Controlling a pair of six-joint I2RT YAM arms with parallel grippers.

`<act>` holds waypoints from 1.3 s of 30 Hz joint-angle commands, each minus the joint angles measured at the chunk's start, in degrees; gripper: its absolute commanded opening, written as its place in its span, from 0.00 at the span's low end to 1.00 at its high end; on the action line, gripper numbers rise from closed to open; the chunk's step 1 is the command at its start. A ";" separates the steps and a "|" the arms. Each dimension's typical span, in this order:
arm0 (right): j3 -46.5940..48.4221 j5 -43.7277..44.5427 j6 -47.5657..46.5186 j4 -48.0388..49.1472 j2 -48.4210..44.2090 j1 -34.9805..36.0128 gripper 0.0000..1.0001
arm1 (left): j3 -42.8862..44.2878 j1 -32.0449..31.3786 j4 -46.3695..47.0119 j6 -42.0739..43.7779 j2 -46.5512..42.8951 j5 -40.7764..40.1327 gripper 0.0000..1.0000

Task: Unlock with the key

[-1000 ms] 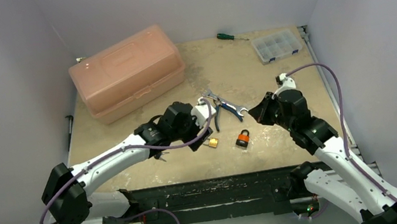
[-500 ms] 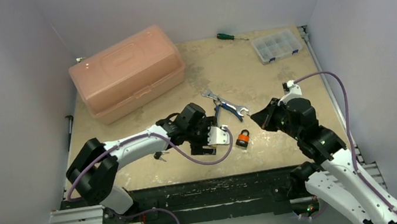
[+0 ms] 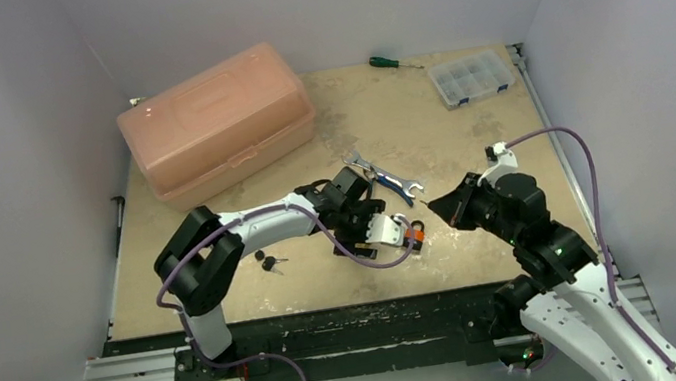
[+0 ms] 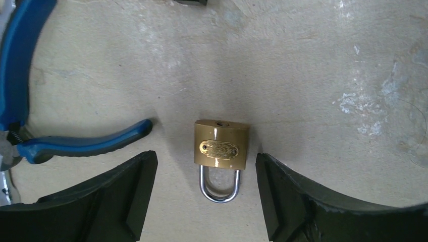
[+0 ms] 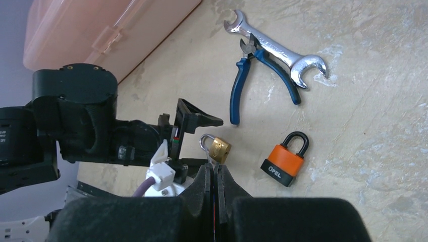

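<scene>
A brass padlock (image 4: pixel 221 146) lies flat on the table, shackle toward the left wrist camera. My left gripper (image 4: pixel 204 164) is open, with one finger on each side of it and neither touching. In the right wrist view the brass padlock (image 5: pixel 220 148) sits between the left gripper's fingers (image 5: pixel 198 115), just beyond my right gripper (image 5: pixel 216 170). That gripper is shut on the key (image 5: pixel 211 160); its thin blade points at the lock from a short distance. From above, the left gripper (image 3: pixel 376 228) hides the brass lock and the right gripper (image 3: pixel 433 205) hovers to its right.
An orange padlock (image 5: pixel 285 161) lies just right of the brass one. Blue pliers (image 5: pixel 241 83) and a wrench (image 5: pixel 275 50) lie behind them. Two black-headed keys (image 3: pixel 269 261) rest left of the left gripper. A pink toolbox (image 3: pixel 215 123), screwdriver (image 3: pixel 386 62) and parts organizer (image 3: pixel 471 78) stand at the back.
My left arm has swung right and toward the front, bringing its open gripper down around the brass padlock. My right gripper has shifted slightly forward, still shut on the key.
</scene>
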 commanded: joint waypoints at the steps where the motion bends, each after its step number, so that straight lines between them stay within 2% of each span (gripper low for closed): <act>1: 0.00 -0.98 -0.32 0.71 0.08 -0.16 0.00 | 1.69 -0.05 -2.10 2.29 1.11 0.53 0.75; 11: 0.42 -1.32 -1.48 1.34 1.66 -0.10 0.00 | 1.35 -0.04 -2.20 1.50 3.50 1.65 0.71; 17: -0.02 -1.56 -1.14 1.88 1.80 -0.12 0.00 | 5.59 -0.10 -7.40 1.46 7.54 2.29 0.66; 33: 0.71 -0.38 -1.81 -0.24 0.36 -0.18 0.00 | 6.79 -0.05 -10.03 0.14 11.98 -1.57 0.59; 37: 1.36 0.42 -2.41 -1.59 -0.21 -0.16 0.00 | 7.11 0.00 -10.74 0.57 13.64 -2.15 0.55; 39: 1.60 0.69 -2.45 -2.14 -0.56 -0.18 0.00 | 7.83 -0.01 -11.89 0.86 14.66 -2.06 0.49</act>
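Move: The brass padlock is almost between the left hand's open fingers, about 1 cm back, 1 cm to the right and 2 cm below. From that hand the pliers' middle lies roughly 10 cm ahead and 9 cm right, and the orange padlock some 14 cm right and 1 cm back. From the right hand, still holding a key, the brass padlock lies about 15 cm left, 2 cm ahead and 19 cm below. The left hand sinks about 2 cm over the brass padlock, tilting some 10 degrees, its fingers closing partway around it. ##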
